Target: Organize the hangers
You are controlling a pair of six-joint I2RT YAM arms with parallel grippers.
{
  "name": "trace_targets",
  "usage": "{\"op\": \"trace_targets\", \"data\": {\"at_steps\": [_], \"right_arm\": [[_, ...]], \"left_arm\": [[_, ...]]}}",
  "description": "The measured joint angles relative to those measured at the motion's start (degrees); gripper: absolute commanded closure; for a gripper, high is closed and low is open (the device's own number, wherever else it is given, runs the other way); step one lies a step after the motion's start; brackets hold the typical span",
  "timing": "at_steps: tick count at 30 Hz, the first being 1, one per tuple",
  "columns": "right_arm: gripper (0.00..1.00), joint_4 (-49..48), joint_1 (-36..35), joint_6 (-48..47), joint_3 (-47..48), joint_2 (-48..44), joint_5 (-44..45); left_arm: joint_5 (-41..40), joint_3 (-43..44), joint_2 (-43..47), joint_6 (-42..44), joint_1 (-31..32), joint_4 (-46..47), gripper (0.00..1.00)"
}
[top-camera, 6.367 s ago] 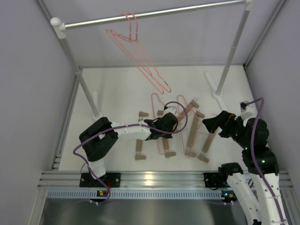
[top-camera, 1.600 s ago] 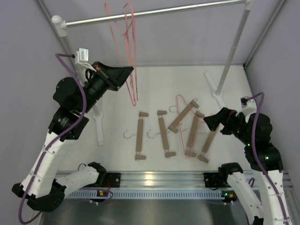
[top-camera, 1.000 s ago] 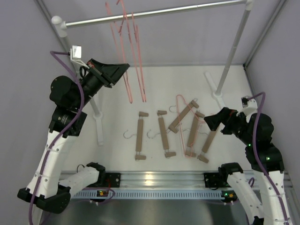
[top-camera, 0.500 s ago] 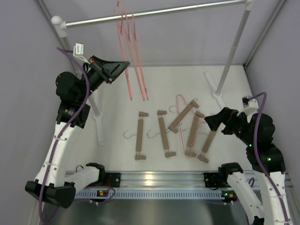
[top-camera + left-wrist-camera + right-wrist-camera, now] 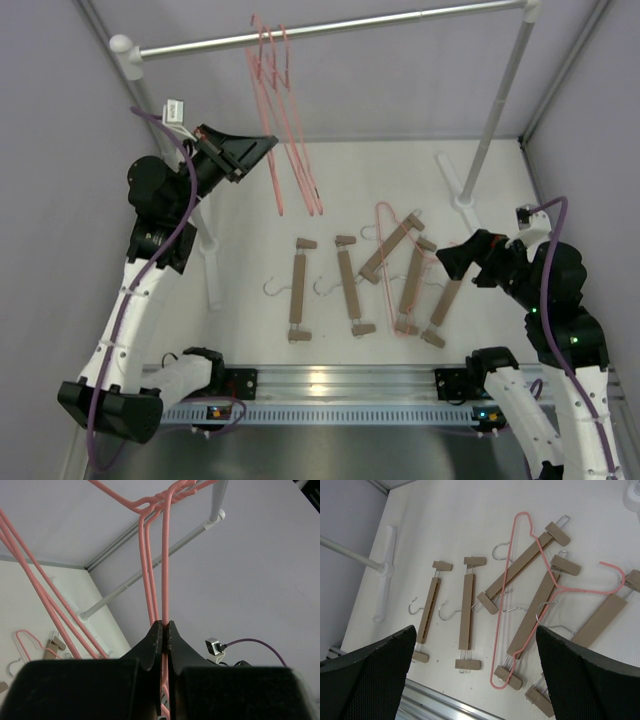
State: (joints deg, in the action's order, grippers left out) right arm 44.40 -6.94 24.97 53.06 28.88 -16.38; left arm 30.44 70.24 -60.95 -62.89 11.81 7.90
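My left gripper (image 5: 268, 147) is raised beside the silver rail (image 5: 400, 20) and is shut on the wire of a pink hanger (image 5: 276, 190). In the left wrist view the wire (image 5: 165, 555) runs up from between my black fingertips (image 5: 157, 632) to the rail. Two more pink hangers (image 5: 300, 150) hang close beside it. Several tan wooden hangers (image 5: 349, 285) lie on the table, and a pink hanger (image 5: 506, 595) lies across some of them. My right gripper (image 5: 475, 630) hovers open above the wooden hangers (image 5: 468, 612), holding nothing.
The rail stands on white posts, one at the left (image 5: 160, 130) and one at the right (image 5: 495, 110), each with a foot on the table. Grey walls close in both sides. An aluminium frame (image 5: 330, 385) runs along the near edge.
My left gripper has moved far up and to the left with the pink hanger, and the hanging pink hangers have swung a little right. The right arm has not moved.
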Motion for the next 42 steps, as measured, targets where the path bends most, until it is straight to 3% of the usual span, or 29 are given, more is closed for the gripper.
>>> {"op": "trace_targets", "data": {"at_steps": [22,27,42], "right_arm": [[0.01,0.55,0.0,-0.5,0.0,-0.02,-0.02],[0.0,0.85,0.0,-0.5,0.0,-0.02,-0.02],[0.0,1.09,0.0,-0.5,0.0,-0.02,-0.24]], "left_arm": [[0.2,-3.02,-0.11,-1.14,-0.68,2.49,0.99],[0.2,-3.32,-0.11,-1.49,-0.79,2.86,0.89],[0.22,-4.26,-0.04,-1.73,-0.9,3.87,0.73]]}}
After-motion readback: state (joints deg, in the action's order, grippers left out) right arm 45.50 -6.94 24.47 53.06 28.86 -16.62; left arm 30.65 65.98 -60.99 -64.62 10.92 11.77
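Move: My left hand still holds the raised pink hanger by its near shoulder. The spot on the rail for its hook lies some 13 cm ahead, 3 cm to the left and 15 cm above that hand. The hooks of the two hangers already hung sit on the rail at the same distance ahead and height, about 3 cm and 7 cm to the right of that spot. From my idle right hand the spot is roughly 24 cm ahead, 36 cm left and 36 cm up. With the hook already up at the rail, I ease my left hand down about 2 cm, creeping forward barely 1 cm, to settle the hook on the bar. I pause partway down, then part the fingers about a quarter of their range as I sink the last bit, letting go of the hanger's shoulder and staying beside it with the wrist nearly unturned. ##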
